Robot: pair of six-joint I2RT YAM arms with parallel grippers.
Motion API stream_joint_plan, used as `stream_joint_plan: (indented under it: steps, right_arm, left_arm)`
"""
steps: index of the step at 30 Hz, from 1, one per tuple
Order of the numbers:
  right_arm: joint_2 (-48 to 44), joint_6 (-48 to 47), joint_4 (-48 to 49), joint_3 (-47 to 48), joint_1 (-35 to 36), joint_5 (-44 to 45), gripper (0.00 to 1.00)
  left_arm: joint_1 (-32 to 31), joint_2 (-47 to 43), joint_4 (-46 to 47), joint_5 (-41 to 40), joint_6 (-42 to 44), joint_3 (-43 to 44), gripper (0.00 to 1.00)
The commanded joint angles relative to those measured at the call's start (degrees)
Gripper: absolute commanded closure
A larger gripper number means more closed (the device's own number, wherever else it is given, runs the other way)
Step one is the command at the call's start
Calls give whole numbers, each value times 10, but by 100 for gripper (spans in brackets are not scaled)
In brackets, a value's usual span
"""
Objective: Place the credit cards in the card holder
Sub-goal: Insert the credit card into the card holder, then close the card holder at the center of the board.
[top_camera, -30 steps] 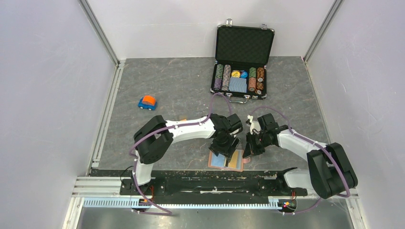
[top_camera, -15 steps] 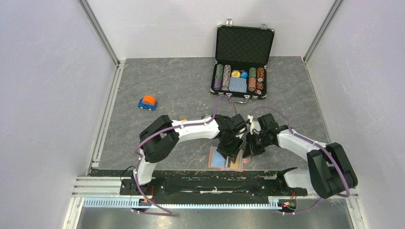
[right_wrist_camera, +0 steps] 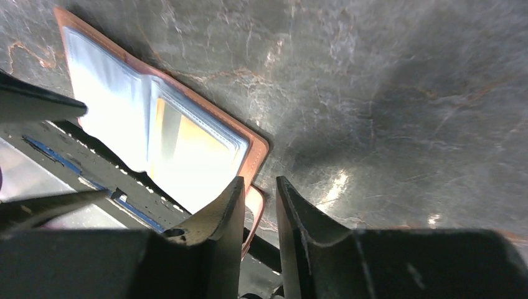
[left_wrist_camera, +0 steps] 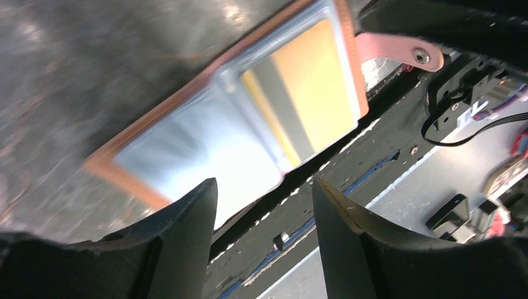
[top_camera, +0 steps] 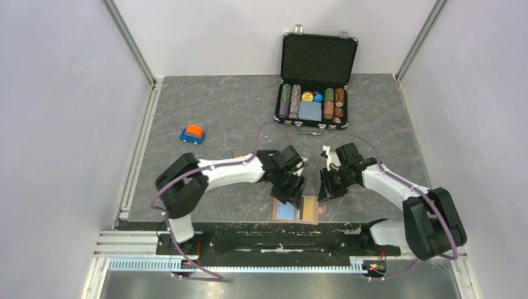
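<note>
The tan card holder (top_camera: 292, 213) lies open at the table's near edge, its clear sleeves up (left_wrist_camera: 205, 131) (right_wrist_camera: 112, 112). One gold-orange credit card (left_wrist_camera: 314, 87) (right_wrist_camera: 187, 156) sits inside its right sleeve. My left gripper (top_camera: 291, 194) (left_wrist_camera: 264, 187) hovers over the holder's left half, open and empty. Just right of the holder is my right gripper (top_camera: 324, 190) (right_wrist_camera: 260, 184), jaws a narrow gap apart, gripping nothing. The pink snap tab (right_wrist_camera: 255, 202) (left_wrist_camera: 398, 50) lies beneath its tips. A small orange sliver (top_camera: 239, 154) peeks out behind the left forearm.
An open black poker-chip case (top_camera: 314, 93) stands at the back right. A blue and orange toy car (top_camera: 192, 133) sits at the left. The black base rail (top_camera: 280, 240) runs right below the holder. Walls close in the table on three sides.
My left gripper has risen a little, staying over the holder's left half. The right jaws have parted slightly and the right gripper has moved up a little.
</note>
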Motion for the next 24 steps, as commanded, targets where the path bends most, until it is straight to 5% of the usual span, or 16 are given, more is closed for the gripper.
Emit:
stream_joint_plan:
  steps: [1,5,13,24]
  right_arm:
    - [-17,-26,-26,48,2,29,71]
    - [-23,-31,-23,54,2,6,71]
    - [-28,-18,27,15,19,-76,100]
    - [8,-1,79,-52,41,-64,100]
  left_arm:
    - [49,-98,95,10,-59,-86,35]
    - [86,-138,154,38,-100,-173,35]
    - [141,-143,252,78,-161,-274,34]
    - [142,-112,356,142,-194,-276,40]
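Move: The left hand hovers about 3 cm above the blue left page of the open card holder, whose middle is about 1 cm to its left and 1 cm back; the yellow credit card in the right page is some 7 cm to its right and 1 cm back. From the right hand, that credit card lies about 4 cm left, 3 cm back and 1 cm below, and the holder's strap tab is 3 cm straight back. Leftward, the open left hand sweeps about 7 cm with some 3 cm forward, turning roughly 20 degrees counter-clockwise and dipping at the holder's outer left edge before easing back right, the raised blue page coming between its fingers. The right hand hops forward and up about 2.5 cm, closes its fingers, then comes back, left and down about 4 cm to put its shut tips on the yellow credit card's edge. ##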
